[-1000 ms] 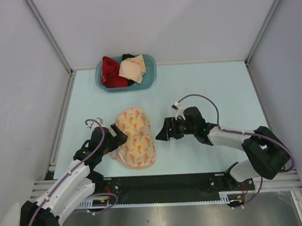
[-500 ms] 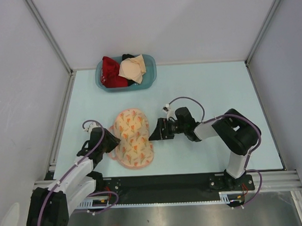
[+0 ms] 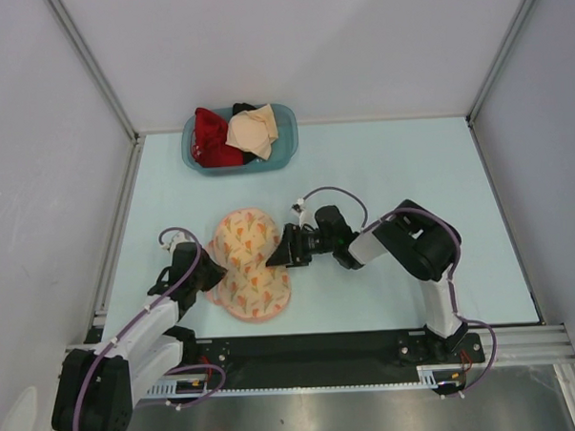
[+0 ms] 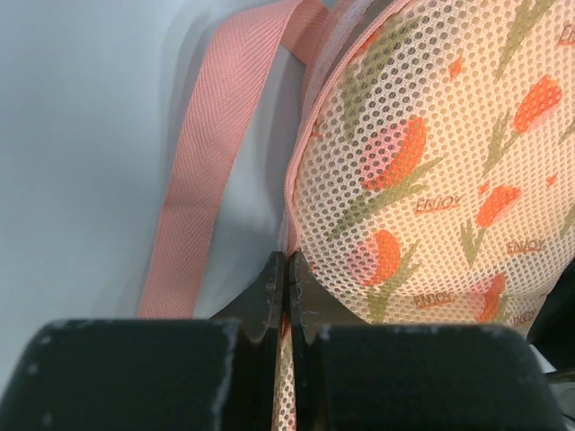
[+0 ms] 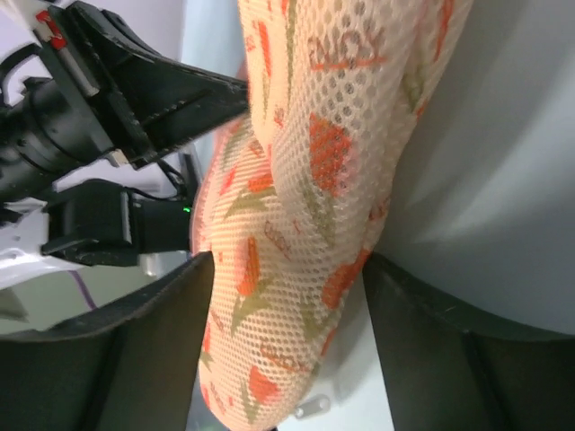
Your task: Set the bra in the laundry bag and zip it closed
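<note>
The laundry bag (image 3: 251, 265) lies on the table between the two arms: pale pink mesh with orange-red flower print (image 4: 431, 180). My left gripper (image 3: 215, 267) is shut on the mesh at its left rim (image 4: 287, 269), beside a pink webbing strap (image 4: 207, 162). From the right, my right gripper (image 3: 281, 257) stands open, its two fingers on either side of the bag's bulging right edge (image 5: 287, 265). A small metal zipper pull (image 5: 310, 409) shows below that bulge. The bra is hidden from every view.
A blue plastic basket (image 3: 289, 144) at the back of the table holds a red garment (image 3: 213, 138) and a beige garment (image 3: 252, 131). Grey walls and metal frame rails close in the table on the left, right and back.
My left gripper has closed onto the bag's left rim. My right arm has slid left until its fingers straddle the bag's right edge, and its jaws have narrowed. The bag has bunched up slightly.
</note>
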You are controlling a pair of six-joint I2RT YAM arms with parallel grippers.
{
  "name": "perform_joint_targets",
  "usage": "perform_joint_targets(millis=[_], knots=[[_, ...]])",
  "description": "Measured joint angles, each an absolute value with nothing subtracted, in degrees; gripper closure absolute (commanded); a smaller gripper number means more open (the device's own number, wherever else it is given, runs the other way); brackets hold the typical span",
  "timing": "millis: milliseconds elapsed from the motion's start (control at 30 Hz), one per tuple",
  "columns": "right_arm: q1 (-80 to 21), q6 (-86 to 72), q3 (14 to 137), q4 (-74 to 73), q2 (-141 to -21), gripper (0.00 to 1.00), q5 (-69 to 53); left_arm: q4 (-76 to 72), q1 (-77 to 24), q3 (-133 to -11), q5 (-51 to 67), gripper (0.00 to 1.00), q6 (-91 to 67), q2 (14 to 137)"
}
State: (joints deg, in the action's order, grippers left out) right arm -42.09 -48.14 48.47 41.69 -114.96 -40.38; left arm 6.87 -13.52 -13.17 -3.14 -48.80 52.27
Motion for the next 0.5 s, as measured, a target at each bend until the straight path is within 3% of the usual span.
perform_joint_targets(millis=[167,333,400,500], knots=[[-42.9,-57.5,44.8,55.1,-119.2,0.46,-41.6,6.7,-13.5,-13.2,-2.7,0.99,-47.8,52.2],[-43.7,-64.6,43.6,63.9,-122.9,0.67,-41.1,6.9,-13.4,-13.3,-2.5,0.97,-45.7,51.7],[-44.3,-66.5,42.1,66.3,-123.3,0.78,-40.4,7.5,-13.4,-13.9,-2.3,0.95,-44.2,51.7],[-44.7,-68.5,40.1,69.0,-123.3,0.87,-39.0,8.9,-13.5,-15.6,-1.8,0.83,-42.0,51.4]])
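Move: The laundry bag's raised right-hand fold, with the fabric already between the right hand's open fingers, lies about 3 cm back from that hand and 1 cm lower. The left fingers' hold on the bag's left edge is some 11 cm to the right hand's left and 1 cm back; the pink strap lies about 14 cm left, level with it. From the left hand, the fold is roughly 10 cm to the right and 1 cm back. Back along the bag's right-hand fold by about 3 cm, sinking about 1 cm, goes the right hand, its wrist turning some 15 degrees as its wide-open fingers close most of the way and pinch the mesh fabric. The left hand keeps the bag's left edge pinched, lifting about 1 cm and turning slightly clockwise towards the end. ##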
